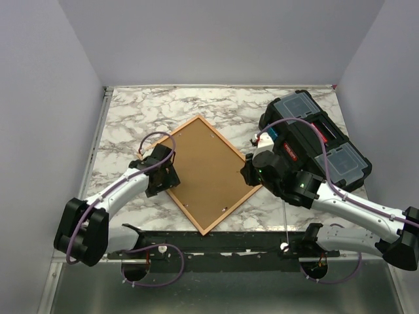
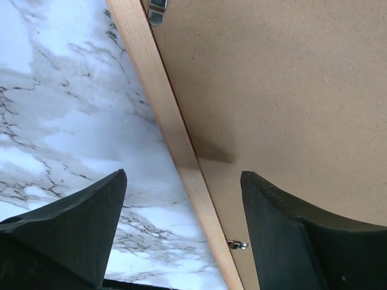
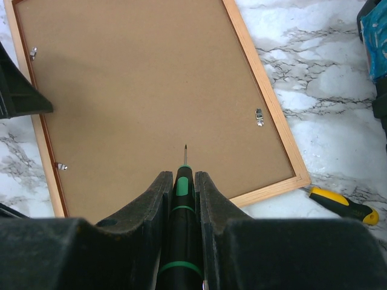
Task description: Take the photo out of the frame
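The frame (image 1: 206,173) lies face down on the marble table with its brown backing board up, so the photo is hidden under it. My left gripper (image 1: 162,171) is open and straddles the frame's left wooden edge (image 2: 175,139), one finger (image 2: 91,223) over the marble and the other over the board. My right gripper (image 1: 253,171) is shut on a black-and-green screwdriver (image 3: 183,187). Its tip points over the board (image 3: 151,90) near the frame's right corner. Small metal clips (image 3: 259,116) hold the board in.
A black toolbox (image 1: 314,140) with clear-lidded compartments stands at the right, close behind my right arm. A yellow-and-black screwdriver (image 3: 341,204) lies on the marble beside the frame's corner. More clips (image 2: 237,244) sit along the left edge.
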You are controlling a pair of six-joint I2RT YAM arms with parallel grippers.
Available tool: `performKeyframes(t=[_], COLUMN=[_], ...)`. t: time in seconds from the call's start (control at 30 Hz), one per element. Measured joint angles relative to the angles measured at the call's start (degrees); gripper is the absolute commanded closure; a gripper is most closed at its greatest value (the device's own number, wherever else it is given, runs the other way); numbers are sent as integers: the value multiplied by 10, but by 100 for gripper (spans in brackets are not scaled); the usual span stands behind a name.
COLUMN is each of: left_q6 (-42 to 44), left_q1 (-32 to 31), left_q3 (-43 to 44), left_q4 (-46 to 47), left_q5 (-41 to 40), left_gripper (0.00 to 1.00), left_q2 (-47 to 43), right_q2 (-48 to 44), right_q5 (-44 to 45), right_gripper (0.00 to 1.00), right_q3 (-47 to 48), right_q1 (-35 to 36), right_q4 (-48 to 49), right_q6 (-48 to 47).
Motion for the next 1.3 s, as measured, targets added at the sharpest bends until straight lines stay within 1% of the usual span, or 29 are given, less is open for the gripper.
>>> performKeyframes(t=[0.1,0.27,0.37,0.47,0.63,0.7,0.8,0.97,1.07,1.3], left_q6=[-12,-71,-106,-126,-129,-127,-126,-122,-115,-109], left_q1=[0,0,0,2,14,20,28,36,37,36], left_q3=[-9,-68,-99,-107,-92,-87,-87,-89,-91,-92], left_q4=[-5,-8,-6,-2,16,29,38,50,55,62], left_q5=[5,40,52,58,68,70,72,71,67,68], left_gripper=[20,25,27,31,40,46,52,73,85,98], left_q2=[-26,-131,-172,-176,-128,-105,-95,-96,-95,-95], right_q2=[0,2,15,46,101,132,192,273,296,343], right_q5=[-4,-14,-32,-70,-120,-130,-147,-165,-165,-155], right_gripper=[99,99,99,99,99,99,99,99,99,99], right_q3=[0,0,0,0,-2,-1,5,26,53,96], right_q1=[0,0,0,2,37,64,103,138,146,157], right_q4=[0,8,17,30,72,96,129,160,172,179], right_q6=[0,0,-1,-2,9,16,28,44,45,35])
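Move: The lower-left wooden rail of the frame lies just under my open left hand, about 1 cm back, 1 cm right and 2 cm down. The near metal clip on that rail is about 6 cm back and 6 cm right of this hand; the far clip is some 4 cm ahead and 3 cm left. From my right hand, the near clip is about 22 cm left, 5 cm back and 17 cm below. I swing my right hand, still gripping the green-and-black screwdriver, about 18 cm left, down and back across the backing board, turning it some 25 degrees counter-clockwise and tipping it steeper, towards the near clip. Meanwhile my left hand hops back off the rail and returns partway forward, rolls a little, and closes its fingers to pinch the rail. ##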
